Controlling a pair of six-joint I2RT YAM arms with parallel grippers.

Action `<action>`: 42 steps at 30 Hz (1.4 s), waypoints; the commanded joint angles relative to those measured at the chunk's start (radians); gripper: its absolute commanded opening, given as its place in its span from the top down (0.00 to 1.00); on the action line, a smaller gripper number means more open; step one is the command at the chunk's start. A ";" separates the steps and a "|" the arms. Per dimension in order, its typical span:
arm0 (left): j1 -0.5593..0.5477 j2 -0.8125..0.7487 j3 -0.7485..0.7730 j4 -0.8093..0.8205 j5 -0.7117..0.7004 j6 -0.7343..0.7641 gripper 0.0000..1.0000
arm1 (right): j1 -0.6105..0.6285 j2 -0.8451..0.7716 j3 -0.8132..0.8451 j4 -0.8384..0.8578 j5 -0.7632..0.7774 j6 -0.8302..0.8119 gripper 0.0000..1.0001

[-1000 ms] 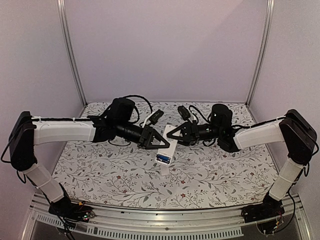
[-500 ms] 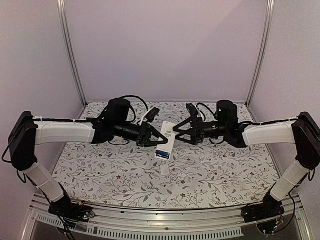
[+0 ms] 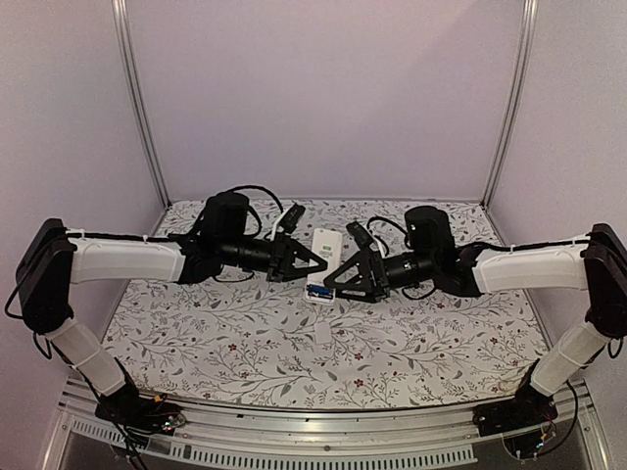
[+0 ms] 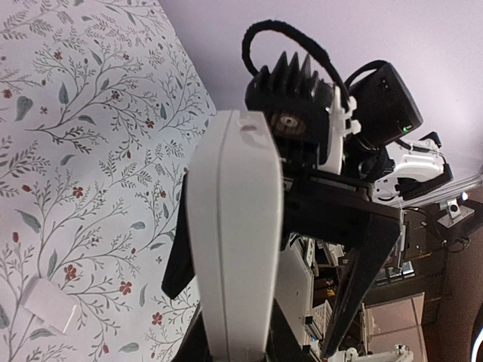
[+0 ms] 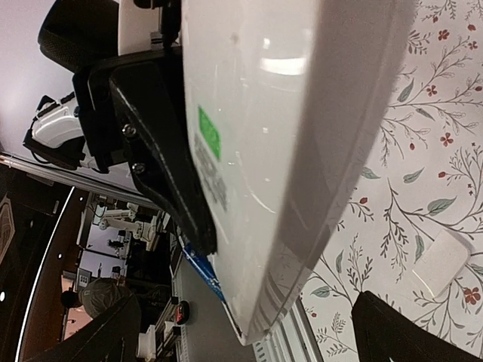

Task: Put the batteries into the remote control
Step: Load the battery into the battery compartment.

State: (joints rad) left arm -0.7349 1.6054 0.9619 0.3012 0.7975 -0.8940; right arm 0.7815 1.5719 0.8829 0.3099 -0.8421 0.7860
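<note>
The white remote control (image 3: 324,247) hangs above the table, and my left gripper (image 3: 315,268) is shut on it. In the left wrist view the remote control (image 4: 234,219) stands edge-on in the left gripper (image 4: 234,302). A blue battery (image 3: 316,291) shows in the remote's lower end, and the battery (image 5: 198,270) also shows along the edge of the remote control (image 5: 279,136). I can make out the blue battery. My right gripper (image 3: 335,276) is wide open at that end, its fingers (image 5: 407,335) apart on either side without touching.
A small flat white cover piece (image 3: 321,334) lies on the floral table cover (image 3: 216,333) below the remote; the cover piece (image 4: 47,308) (image 5: 442,261) shows in both wrist views. Metal frame posts (image 3: 137,108) stand at the back corners.
The right gripper has opened wide, pulled back from the remote and come in again lower. The left gripper has carried the remote a short way over the table.
</note>
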 commanded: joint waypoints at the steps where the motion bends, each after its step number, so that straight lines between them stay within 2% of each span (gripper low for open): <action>1: 0.015 -0.019 -0.020 0.067 -0.032 -0.017 1.00 | 0.033 0.009 0.053 -0.034 0.043 -0.020 0.01; 6: 0.015 -0.025 -0.021 0.043 -0.060 -0.002 1.00 | 0.058 0.040 0.084 -0.055 0.086 0.007 0.02; 24: 0.015 -0.023 -0.034 0.032 -0.084 0.004 1.00 | 0.079 0.105 0.135 -0.075 0.119 0.034 0.21; 33: 0.015 -0.030 -0.034 0.027 -0.091 0.004 1.00 | 0.086 0.118 0.143 -0.084 0.123 0.032 0.23; 42: 0.017 -0.031 -0.035 0.038 -0.087 -0.002 1.00 | 0.090 0.132 0.148 -0.091 0.125 0.030 0.29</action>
State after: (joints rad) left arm -0.7307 1.6039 0.9329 0.3077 0.6979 -0.9058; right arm 0.8635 1.6772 1.0107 0.2462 -0.7326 0.8146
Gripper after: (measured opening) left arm 0.153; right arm 0.724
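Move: The remote's battery compartment, with the blue battery in it, faces up about 3 cm to the right hand's left, level with it fore and aft and perhaps 1 cm lower. The left fingertips, gripping the remote, are some 5 cm ahead of the right hand, 3 cm left and 1 cm up; the white battery cover lies on the table about 16 cm below, 2 cm back and 1 cm left. From the left hand, the compartment is roughly 5 cm back, 2 cm down and 1 cm right. Leftward by about 3.5 cm, rising a little first and then sinking some 2 cm, the open right hand brings its fingers around the remote's compartment end, one over the battery side, closing about a quarter and seeming to press on the blue battery. The left hand keeps its grip on the remote and eases about 1.5 cm forward and down. ##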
